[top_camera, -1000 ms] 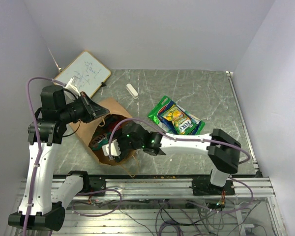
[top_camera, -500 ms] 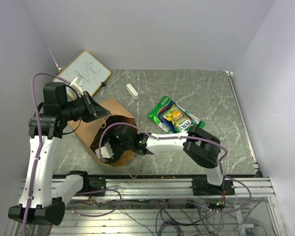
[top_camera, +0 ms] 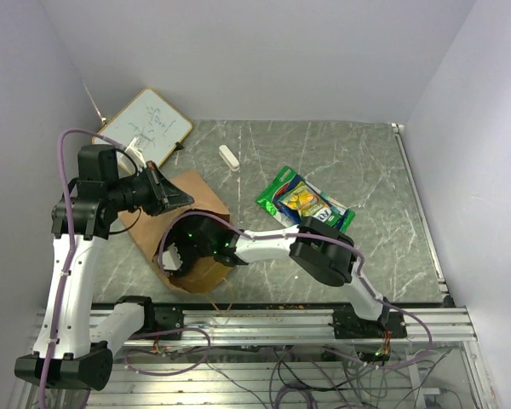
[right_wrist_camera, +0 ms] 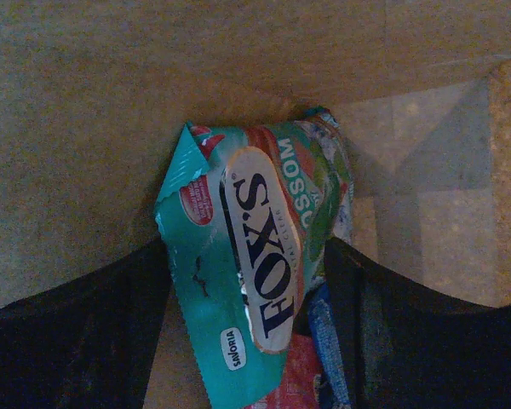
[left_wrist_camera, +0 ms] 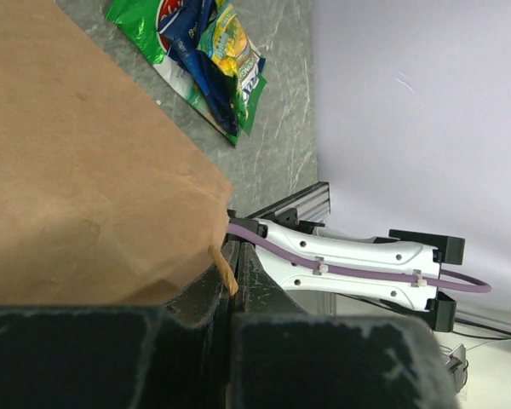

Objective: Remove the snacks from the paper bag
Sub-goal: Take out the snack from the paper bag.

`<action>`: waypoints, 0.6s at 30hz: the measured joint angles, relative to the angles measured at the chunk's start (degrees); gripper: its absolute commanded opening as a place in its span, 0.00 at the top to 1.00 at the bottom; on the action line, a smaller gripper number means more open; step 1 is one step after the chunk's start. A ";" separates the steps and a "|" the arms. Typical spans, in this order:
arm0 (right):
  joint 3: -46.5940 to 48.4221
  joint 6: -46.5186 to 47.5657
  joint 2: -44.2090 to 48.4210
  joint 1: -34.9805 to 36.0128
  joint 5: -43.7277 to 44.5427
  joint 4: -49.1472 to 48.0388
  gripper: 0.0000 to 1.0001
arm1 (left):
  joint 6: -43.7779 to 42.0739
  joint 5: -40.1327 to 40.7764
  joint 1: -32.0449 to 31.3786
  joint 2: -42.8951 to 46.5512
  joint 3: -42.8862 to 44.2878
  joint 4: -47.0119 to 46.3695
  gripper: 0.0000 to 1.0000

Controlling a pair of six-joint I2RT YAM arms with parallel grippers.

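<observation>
The brown paper bag [top_camera: 153, 228] lies on the table at the left, mouth toward the right arm. My left gripper [top_camera: 175, 198] is shut on the bag's upper edge by a handle; the left wrist view [left_wrist_camera: 230, 273] shows its jaws pinched together on the paper [left_wrist_camera: 85, 170]. My right gripper [top_camera: 175, 256] is deep inside the bag. In the right wrist view [right_wrist_camera: 247, 324] its jaws stand open on either side of a teal-green Fox's packet [right_wrist_camera: 255, 256], with red [right_wrist_camera: 294, 379] and blue [right_wrist_camera: 328, 341] foil beneath. Three packets [top_camera: 302, 204] lie out on the table: green, blue, multicoloured [left_wrist_camera: 200, 51].
A small white block [top_camera: 228, 157] lies at the back centre. A wood-framed whiteboard [top_camera: 149, 126] leans at the back left. The right arm's link [left_wrist_camera: 349, 260] stretches across the table's near edge into the bag. Metal rails run along the front [top_camera: 281, 319].
My right arm has swung left and pushed its gripper deeper into the bag. The left gripper has kept its hold on the bag's edge, shifting only slightly.
</observation>
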State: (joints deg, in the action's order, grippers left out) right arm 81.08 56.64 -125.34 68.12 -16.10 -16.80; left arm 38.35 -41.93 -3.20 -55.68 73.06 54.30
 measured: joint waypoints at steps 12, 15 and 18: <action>2.82 -0.31 -3.08 -0.17 -0.96 -1.14 0.74 | 0.76 0.07 0.00 0.50 0.00 -0.04 0.93; 2.08 -1.68 -3.04 -0.46 -1.07 -2.21 0.83 | 1.16 0.15 0.00 0.83 -0.02 -0.09 0.93; 0.85 -3.39 -2.64 -1.03 -1.09 -3.19 0.92 | 1.42 0.39 0.00 1.55 -0.11 -0.15 0.93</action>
State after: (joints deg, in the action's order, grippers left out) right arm 81.93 53.25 -127.98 67.09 -17.19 -19.99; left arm 39.77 -41.54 -3.20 -54.13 72.95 54.15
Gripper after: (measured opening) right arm 0.158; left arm 0.075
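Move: The teal Fox's snack lies deep in the tilted paper bag, nearly between the right hand's open fingers, its middle about 3 cm to the left, 2 cm below and level fore and aft. A red packet sits partly under it, some 4 cm ahead of the hand and 1 cm lower, neither left nor right; a blue packet lies about 3 cm ahead, level sideways and in height. From the left hand the snack is about 10 cm to the left, 27 cm down, neither ahead nor back. The right hand eases about 1 cm farther left over the teal Fox's snack, then shuts its wide-open fingers almost fully while sinking about 1 cm, edging slightly forward and giving back most of that leftward reach, so the fingertips come to pinch the snack's sealed teal edge. The left hand stays nearly still and keeps the bag's handle pinched, holding the bag open. ##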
